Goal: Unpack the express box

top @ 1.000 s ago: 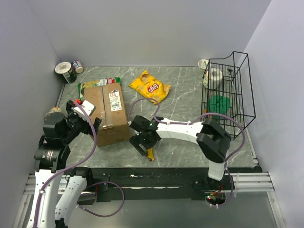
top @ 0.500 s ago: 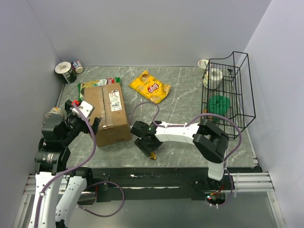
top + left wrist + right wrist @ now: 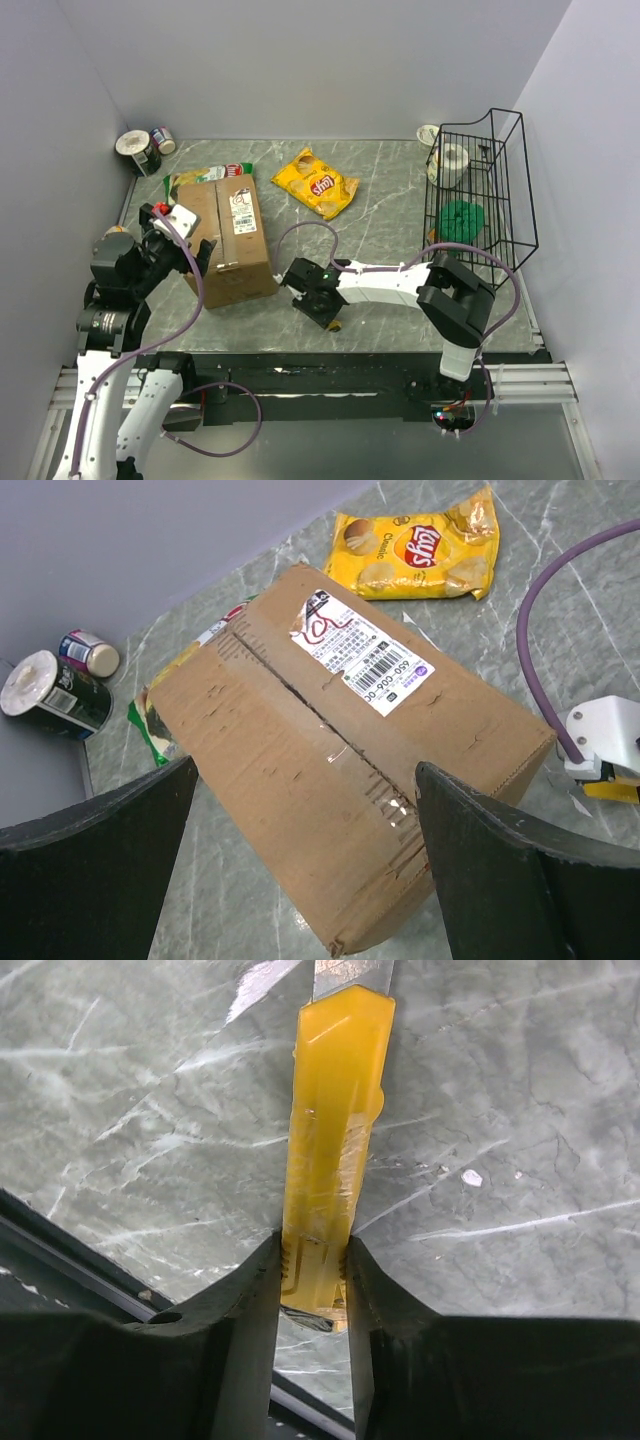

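Note:
The express box (image 3: 232,238) is a brown carton lying shut on the table's left, its taped seam and white label facing up (image 3: 340,770). My left gripper (image 3: 198,258) hangs open beside the carton's near left corner, and in the left wrist view its two fingers stand wide on either side of that end (image 3: 305,768). My right gripper (image 3: 322,306) is low at the table's front edge, shut on a yellow utility knife (image 3: 335,1130). Its pads (image 3: 262,1280) press both sides of the handle and the metal blade (image 3: 350,972) points away from the wrist.
A yellow chip bag (image 3: 316,184) lies behind the carton's right side. A green packet (image 3: 205,175) sticks out from behind the carton. Cans (image 3: 140,150) stand in the back left corner. A black wire basket (image 3: 480,190) with a white roll and a green item stands at the right.
My right gripper has slid a little to the right over the knife and closed on its handle. The left arm has shifted slightly beside the carton and stays open.

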Robot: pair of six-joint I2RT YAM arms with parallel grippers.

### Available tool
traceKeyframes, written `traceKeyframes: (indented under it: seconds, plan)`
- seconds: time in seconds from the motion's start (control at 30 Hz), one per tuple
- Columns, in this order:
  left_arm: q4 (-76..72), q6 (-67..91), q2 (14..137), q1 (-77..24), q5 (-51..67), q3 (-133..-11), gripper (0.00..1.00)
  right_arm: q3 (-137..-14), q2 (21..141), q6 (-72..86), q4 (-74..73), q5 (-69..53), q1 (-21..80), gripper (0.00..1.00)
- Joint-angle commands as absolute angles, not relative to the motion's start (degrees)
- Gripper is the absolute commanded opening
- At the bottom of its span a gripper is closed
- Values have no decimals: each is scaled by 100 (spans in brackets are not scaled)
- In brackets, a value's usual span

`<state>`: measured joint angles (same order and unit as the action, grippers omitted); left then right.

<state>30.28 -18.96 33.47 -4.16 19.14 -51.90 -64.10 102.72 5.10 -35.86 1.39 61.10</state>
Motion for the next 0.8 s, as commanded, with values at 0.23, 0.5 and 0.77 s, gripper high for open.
traceKeyframes:
  seconds: [0.23,0.5,0.77]
  plan:
    - [2619,-1854,3770,-422,3057,-6089,97,-6625,9291,-938,-4384,-767,4968,0]
    - [3183,-2109,5896,-1290,2912,-8356,96,-8505,9034,-2812,-6028,-3268,3279,0]
    - [3380,-2170,8676,-3190,148,-11614,93,-10291,9360,-2382,-6450,-4569,2479,0]
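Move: The right hand already pinches the yellow cutter near its tail, down at the table. From this hand, the box's middle lies about 24 cm to the left and 20 cm ahead, some 5 cm higher; the Lay's bag is about 36 cm ahead, 3 cm left, near the same height. From the open left hand the cutter's middle is roughly 22 cm right, 4 cm back and 29 cm below. Right hand raises the held cutter about 24 cm and forward, the open left hand rising rightward towards the cutter. ##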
